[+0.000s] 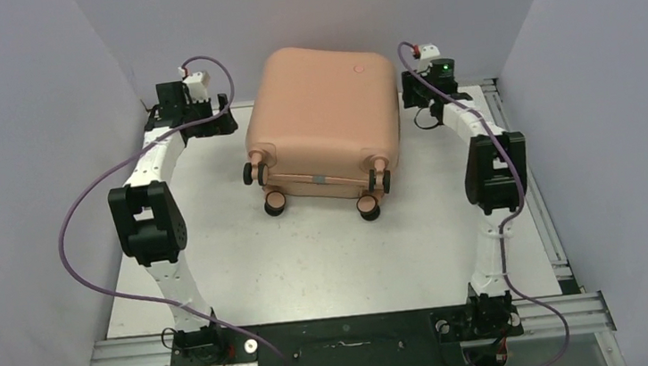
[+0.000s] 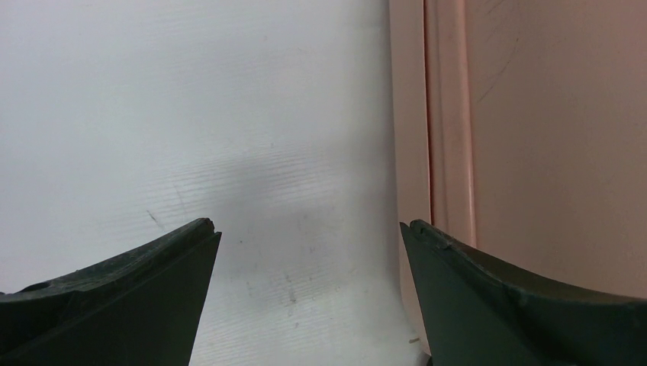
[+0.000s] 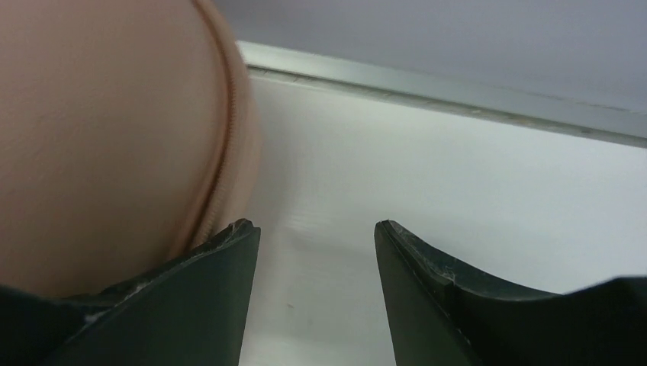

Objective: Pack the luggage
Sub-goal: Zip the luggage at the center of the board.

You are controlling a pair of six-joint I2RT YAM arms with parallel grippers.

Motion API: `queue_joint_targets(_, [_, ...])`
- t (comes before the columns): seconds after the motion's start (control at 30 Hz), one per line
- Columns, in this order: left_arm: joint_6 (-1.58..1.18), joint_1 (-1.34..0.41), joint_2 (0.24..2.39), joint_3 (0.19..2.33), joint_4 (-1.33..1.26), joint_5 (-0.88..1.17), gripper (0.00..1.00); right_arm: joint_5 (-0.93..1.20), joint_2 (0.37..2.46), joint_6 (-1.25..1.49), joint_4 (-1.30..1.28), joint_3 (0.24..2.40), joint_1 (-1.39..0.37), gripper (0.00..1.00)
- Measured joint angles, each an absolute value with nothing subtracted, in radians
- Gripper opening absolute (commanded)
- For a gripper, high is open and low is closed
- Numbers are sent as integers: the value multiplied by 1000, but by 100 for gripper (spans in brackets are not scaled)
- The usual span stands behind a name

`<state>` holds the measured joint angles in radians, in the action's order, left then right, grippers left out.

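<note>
The luggage (image 1: 322,111), a salmon-pink hard-shell suitcase, lies shut at the back middle of the table, with its caster wheels (image 1: 276,204) toward me and a small round dot (image 1: 359,68) on its top shell. My left gripper (image 1: 227,121) is low beside its left side. In the left wrist view the left gripper (image 2: 309,225) stands wide open over bare table, and the luggage (image 2: 534,137) is just behind the right finger. My right gripper (image 1: 406,94) is at the shell's right back corner. In the right wrist view the right gripper (image 3: 317,225) is open with nothing in it, its left finger against the luggage (image 3: 99,130).
The white table (image 1: 327,254) is walled in by grey panels at the left, back and right. A metal rail (image 3: 458,99) runs along the table's far edge. Purple cables (image 1: 80,197) loop off both arms.
</note>
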<state>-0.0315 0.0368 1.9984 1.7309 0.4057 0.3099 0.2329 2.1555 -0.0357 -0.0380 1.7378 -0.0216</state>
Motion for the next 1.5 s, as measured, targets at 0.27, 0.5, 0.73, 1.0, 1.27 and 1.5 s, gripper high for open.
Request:
queue_joint_targets(0.27, [-41,-4,1970,1580,336,327,96,216,2385,-55,-184,1991,-94,57])
queue_joint_targets(0.5, [-35,-6,1808,1348,291,296,96,369,2511,-93,-227,2206,-118,57])
queue_joint_targets(0.73, [-9,-18,1640,1181,328,293,96,445,2537,-119,-222,2248,-144,56])
queue_joint_targets(1.0, [-23,-49,1477,1057,327,371,96,509,1892,-134,-97,1391,4,58])
queue_joint_targets(1.27, [-47,-131,1374,998,288,475,96,649,1350,-392,-26,824,124,60])
queue_joint_targets(1.5, [-83,-150,1373,994,273,529,96,906,1334,-636,-214,722,161,59])
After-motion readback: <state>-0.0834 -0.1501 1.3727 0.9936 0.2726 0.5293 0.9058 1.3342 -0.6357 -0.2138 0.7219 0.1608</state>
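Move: The closed luggage stands between the hands. Its middle is some 28 cm right and 3 cm back from the left hand, and about 24 cm left and 4 cm back from the right hand, slightly below both. From the left hand, its lower front-left wheel is about 26 cm back, 13 cm right and 11 cm down. From the right hand, its lower front-right wheel is some 30 cm back, 15 cm left and 10 cm down. Turn the luggage counter-clockwise between both grippers: dip the right one, push its rear right side left about 11 cm, then sweep that hand back over 30 cm towards the front-right wheels. Bring the left gripper down and back along the left side, some 19 cm in all, then swing it right against that side near the front, wrist turning clockwise. Leave the fingers open. ##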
